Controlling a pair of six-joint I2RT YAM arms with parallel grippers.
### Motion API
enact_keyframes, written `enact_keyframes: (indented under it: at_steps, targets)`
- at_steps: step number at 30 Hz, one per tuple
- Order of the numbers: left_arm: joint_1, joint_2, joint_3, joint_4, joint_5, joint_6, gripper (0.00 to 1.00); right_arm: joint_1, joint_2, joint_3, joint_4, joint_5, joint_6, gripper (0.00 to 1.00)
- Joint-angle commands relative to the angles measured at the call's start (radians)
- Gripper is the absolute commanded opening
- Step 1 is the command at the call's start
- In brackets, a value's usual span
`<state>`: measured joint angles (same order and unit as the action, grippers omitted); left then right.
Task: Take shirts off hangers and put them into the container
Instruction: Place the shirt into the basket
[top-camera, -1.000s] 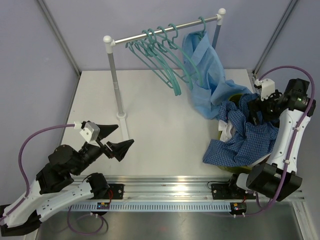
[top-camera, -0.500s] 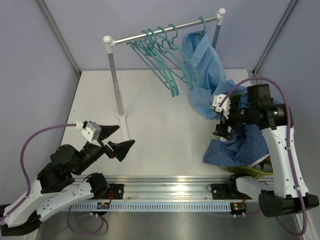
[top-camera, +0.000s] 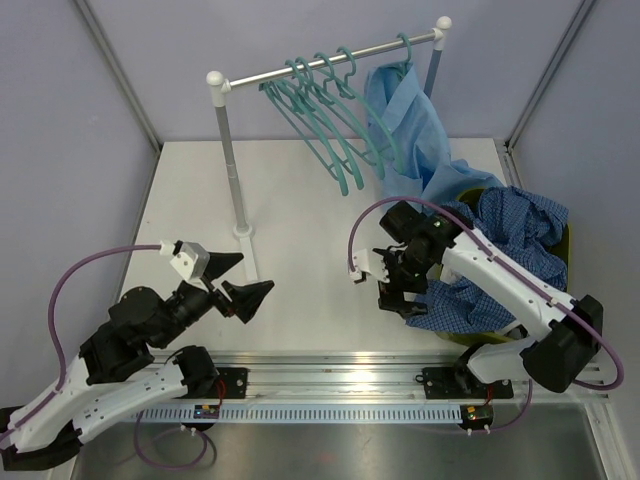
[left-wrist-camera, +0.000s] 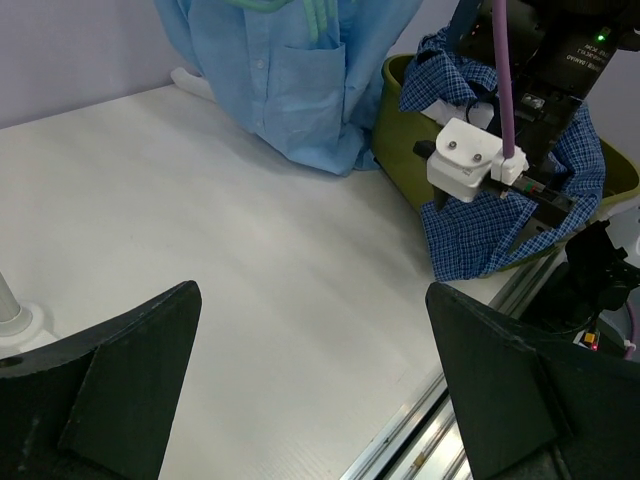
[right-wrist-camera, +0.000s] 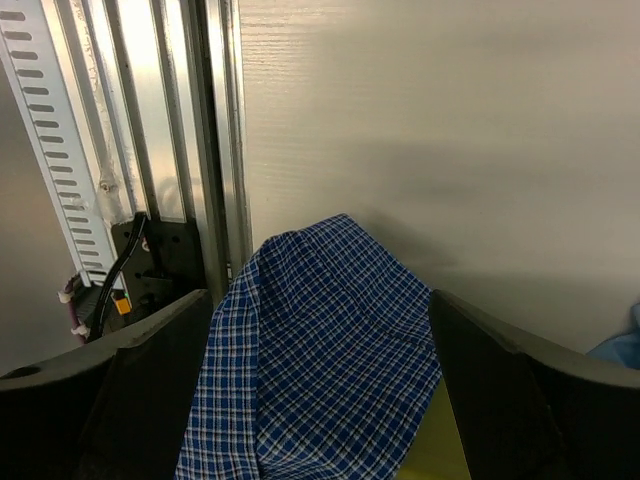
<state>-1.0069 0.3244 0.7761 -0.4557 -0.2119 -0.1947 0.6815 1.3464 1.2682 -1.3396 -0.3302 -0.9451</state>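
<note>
Several empty teal hangers (top-camera: 325, 115) hang on the rail, and a light blue shirt (top-camera: 410, 135) (left-wrist-camera: 300, 80) still hangs at its right end. A dark blue check shirt (top-camera: 515, 245) (left-wrist-camera: 500, 215) (right-wrist-camera: 320, 350) lies draped over the olive-green container (top-camera: 468, 193) (left-wrist-camera: 398, 120) (right-wrist-camera: 440, 450), spilling over its front left corner. My right gripper (top-camera: 395, 290) (right-wrist-camera: 325, 400) is open just above that hanging corner, with the cloth showing between its fingers. At the near left my left gripper (top-camera: 243, 278) (left-wrist-camera: 310, 390) is open over bare table.
The silver rail stands on a post (top-camera: 232, 160) at the table's left-middle, close behind my left gripper. A metal track (top-camera: 330, 380) (right-wrist-camera: 180, 150) runs along the near edge. The light blue shirt's tail reaches down to the table beside the container.
My right arm swung from over the container's right side, across the check shirt, to its front left corner. The left arm barely shifted. The empty hangers swayed slightly.
</note>
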Motion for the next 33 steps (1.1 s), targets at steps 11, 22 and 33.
enact_keyframes:
  at_steps: [11,22,33]
  targets:
    - [-0.004,-0.030,-0.024,0.026,-0.001,-0.040,0.99,0.076,-0.024,-0.142,-0.214,0.164,0.068,0.90]
    - [-0.002,-0.007,-0.032,0.055,0.006,-0.049,0.99,0.078,-0.067,-0.184,-0.167,0.232,0.104,0.03]
    - [-0.002,-0.016,-0.003,0.032,-0.004,-0.043,0.99,-0.261,-0.262,0.293,0.015,0.091,0.215,0.00]
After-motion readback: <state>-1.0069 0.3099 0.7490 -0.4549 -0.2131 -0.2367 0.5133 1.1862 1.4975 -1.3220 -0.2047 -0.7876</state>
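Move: The loose hem of the dark-blue checked shirt, draped over the near-left rim of the basket, lies about 6 cm to the right hand's right, 3 cm back and 6 cm below. The basket's middle is some 23 cm to this hand's right, 6 cm farther out and 8 cm lower. The light-blue shirt's lower end hangs roughly 19 cm ahead, 6 cm to the right and 5 cm lower. From the left hand, that hem is around 30 cm right, about level ahead and 22 cm down. Down and to the right, drawing slightly back, the open right hand sinks about 5 cm to the hanging hem of the checked shirt, tilting as it goes, and shuts its fingers on the cloth. With the hem pinched, it reverses into a quick lift of some 15 cm, carrying the cloth forward as well, tipping the fingers outward and turning clockwise. ##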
